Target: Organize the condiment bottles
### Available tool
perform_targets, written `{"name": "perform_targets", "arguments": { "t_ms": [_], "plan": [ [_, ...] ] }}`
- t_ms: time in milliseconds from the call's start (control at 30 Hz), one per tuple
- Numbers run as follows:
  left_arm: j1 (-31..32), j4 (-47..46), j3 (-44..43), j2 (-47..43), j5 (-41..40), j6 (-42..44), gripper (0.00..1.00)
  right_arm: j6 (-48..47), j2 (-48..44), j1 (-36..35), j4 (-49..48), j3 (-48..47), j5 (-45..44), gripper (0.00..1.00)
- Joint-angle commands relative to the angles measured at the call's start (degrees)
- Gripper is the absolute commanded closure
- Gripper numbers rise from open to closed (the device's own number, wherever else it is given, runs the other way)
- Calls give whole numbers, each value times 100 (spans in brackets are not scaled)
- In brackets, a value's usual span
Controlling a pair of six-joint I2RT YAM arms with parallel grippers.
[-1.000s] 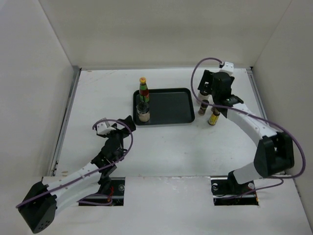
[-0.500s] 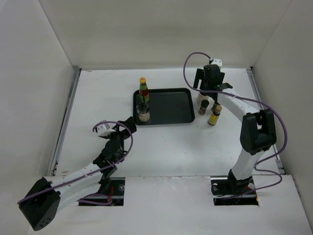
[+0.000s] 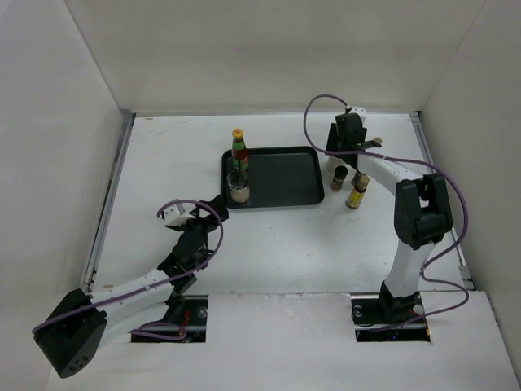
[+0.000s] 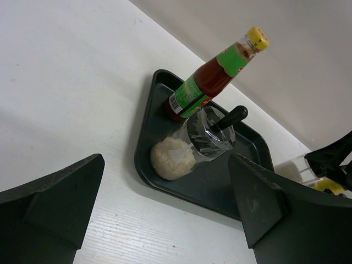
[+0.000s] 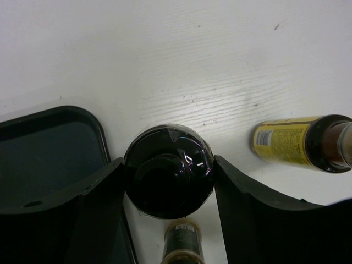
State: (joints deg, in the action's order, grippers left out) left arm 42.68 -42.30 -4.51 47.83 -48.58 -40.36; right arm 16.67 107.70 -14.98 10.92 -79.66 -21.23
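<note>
A red-green labelled bottle with a yellow cap (image 3: 238, 151) and a short clear jar of pale grains (image 3: 238, 189) stand at the left end of the black tray (image 3: 285, 175); both show in the left wrist view (image 4: 212, 82) (image 4: 190, 146). My left gripper (image 3: 213, 204) is open and empty, just short of the tray's near left corner. My right gripper (image 3: 342, 155) is shut on a black-capped bottle (image 5: 168, 176) standing just right of the tray. A small dark bottle (image 3: 338, 177) (image 5: 184, 245) and a slim yellow bottle (image 3: 356, 191) (image 5: 300, 143) stand beside it.
The tray's right corner (image 5: 49, 148) lies close to my right gripper's left finger. White walls close off the table at the back and on both sides. The tray's middle and right part hold nothing.
My right gripper has swung left and back from above the two small bottles and now sits around the black-capped bottle. My left arm has crept slightly toward the tray.
</note>
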Motion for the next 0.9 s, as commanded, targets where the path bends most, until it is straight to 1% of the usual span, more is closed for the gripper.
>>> {"name": "perform_targets", "arguments": {
  "t_ms": [0, 67, 133, 267, 433, 533, 733, 867],
  "plan": [
    [-27, -419, 47, 68, 76, -60, 0, -84, -600, 9, -905, 20, -406, 47],
    [-36, -436, 47, 86, 85, -60, 0, -233, -881, -35, -1170, 38, -635, 47],
    [-45, -437, 65, 112, 76, -60, 0, -313, -1075, -140, -1328, 12, -645, 48],
    [-45, -445, 56, 130, 85, -69, 0, -419, -1181, -693, -1470, -58, -444, 47],
    [-45, -445, 38, 226, 94, -69, 0, -164, -515, -1493, -1496, -392, -136, 47],
    [-45, -445, 47, 218, 85, -69, 0, -15, -66, -1845, -1505, -708, -22, 47],
    [-36, -445, 56, 217, 103, -69, 0, 118, 602, -2214, -1426, -1332, 269, 45],
    [-18, -445, 21, 297, 155, -69, 0, 135, 1007, -2346, -1356, -1614, 216, 43]
  ]
}}
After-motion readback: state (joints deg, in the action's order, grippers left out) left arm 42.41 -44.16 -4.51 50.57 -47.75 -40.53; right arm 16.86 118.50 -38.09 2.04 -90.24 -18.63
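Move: The right hand already grips the black-capped bottle just right of the tray and takes it to a spot in the far half of the tray, about 25 cm to its left, 2 cm back and 9 cm below. The sauce bottle stands 33 cm to its left, level with it; the spoon jar is also 33 cm left but 10 cm nearer. A small dark-capped jar sits 7 cm behind the hand. From the left hand, the spot is some 20 cm ahead, 24 cm right. The right hand keeps its pinch on the upper part of the black-capped bottle and lifts it about 10 cm, then swings it some 24 cm left in one arc over the tray's right rim, towards the gap beside the sauce bottle. While crossing, it turns about 25 degrees counter-clockwise and tips its fingers upward, then sinks almost to its starting height over the tray with the fingers tipping part of the way back down, still shut on the bottle. ##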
